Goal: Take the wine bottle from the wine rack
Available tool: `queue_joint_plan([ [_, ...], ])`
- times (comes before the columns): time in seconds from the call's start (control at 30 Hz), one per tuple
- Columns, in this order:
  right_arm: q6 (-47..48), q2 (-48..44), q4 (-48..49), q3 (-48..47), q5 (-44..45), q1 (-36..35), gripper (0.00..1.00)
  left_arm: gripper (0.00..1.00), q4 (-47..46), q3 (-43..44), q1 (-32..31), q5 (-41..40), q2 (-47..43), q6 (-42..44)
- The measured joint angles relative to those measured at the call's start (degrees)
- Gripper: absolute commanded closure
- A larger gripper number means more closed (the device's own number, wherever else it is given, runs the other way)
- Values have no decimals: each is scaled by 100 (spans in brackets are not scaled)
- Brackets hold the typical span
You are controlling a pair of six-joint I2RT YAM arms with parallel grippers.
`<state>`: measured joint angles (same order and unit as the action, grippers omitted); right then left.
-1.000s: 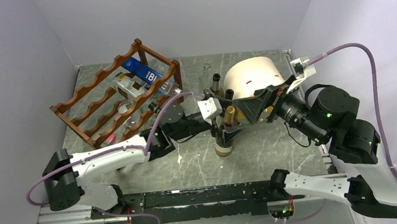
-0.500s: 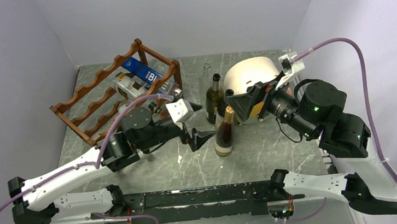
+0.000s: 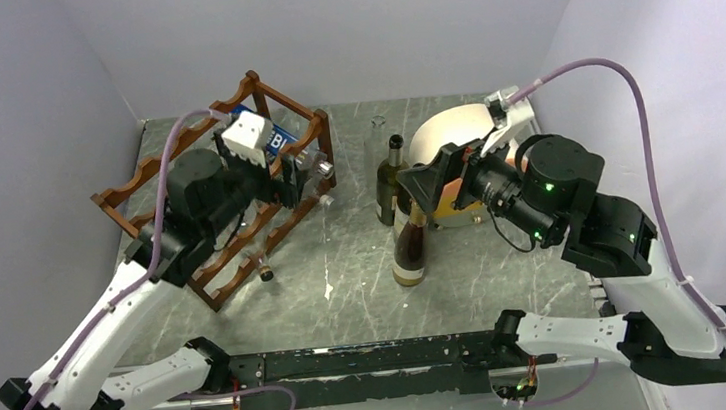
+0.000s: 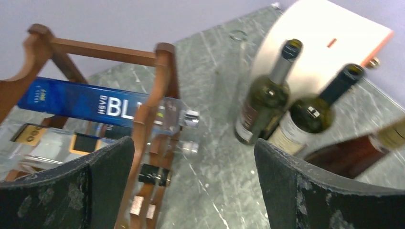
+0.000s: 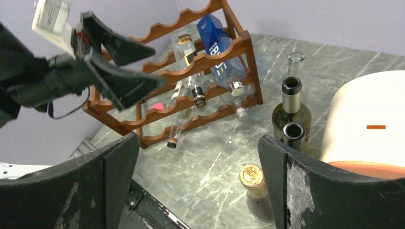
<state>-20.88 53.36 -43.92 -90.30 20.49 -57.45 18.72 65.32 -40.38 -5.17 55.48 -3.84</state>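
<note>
The reddish-brown wine rack (image 3: 173,198) stands at the back left, with several bottles lying in it. A blue-labelled bottle (image 4: 90,101) lies on top, with clear bottles (image 5: 184,47) beside and below it, and a dark-capped bottle (image 3: 263,271) pokes out at the bottom. My left gripper (image 3: 304,175) is open at the rack's right end and holds nothing; in the left wrist view the gripper (image 4: 193,143) frames the rack's end post and the bottle caps. My right gripper (image 3: 435,186) is open and empty above the standing bottles, seen in its own wrist view (image 5: 198,140).
A brown bottle with a gold foil cap (image 3: 409,246) stands mid-table. Two dark green bottles (image 3: 392,177) and a clear glass one (image 3: 375,135) stand behind it. A cream-and-orange drum box (image 3: 452,131) lies at the back right. Pale grey walls close in the sides.
My left arm drew back from the standing brown bottle and swung left and up to the rack's right end. My right gripper shifted slightly left. The brown bottle stayed upright.
</note>
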Motion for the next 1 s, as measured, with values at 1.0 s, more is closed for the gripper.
queue_joint_plan([
  [1.0,911,3740,874,-476,-352,-1091,0,1,-1615,-1023,3418,505,-17,-302],
])
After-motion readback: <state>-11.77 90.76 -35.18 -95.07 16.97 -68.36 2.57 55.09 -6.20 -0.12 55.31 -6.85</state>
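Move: The clear labelled bottle on the rack's upper tier lies about 12 cm ahead of the left hand, 13 cm to its left and 12 cm below. The blue box is some 7 cm farther out than that bottle and 8 cm to its right; the lower clear bottle is 4 cm nearer, level sideways, 11 cm lower. From the right hand the labelled bottle is about 21 cm ahead, 32 cm left, 22 cm below; the brown bottle stands 4 cm ahead, straight on, 30 cm down. The clear labelled bottle in the rack is closed in on from both sides, untouched so far. The left hand sweeps left about 17 cm and forward over the rack, turning some 30 degrees counter-clockwise, rises slightly, then starts to sink. The right hand swings left and well down to the rack's front, rolling its left side down. Both grippers stay open. ##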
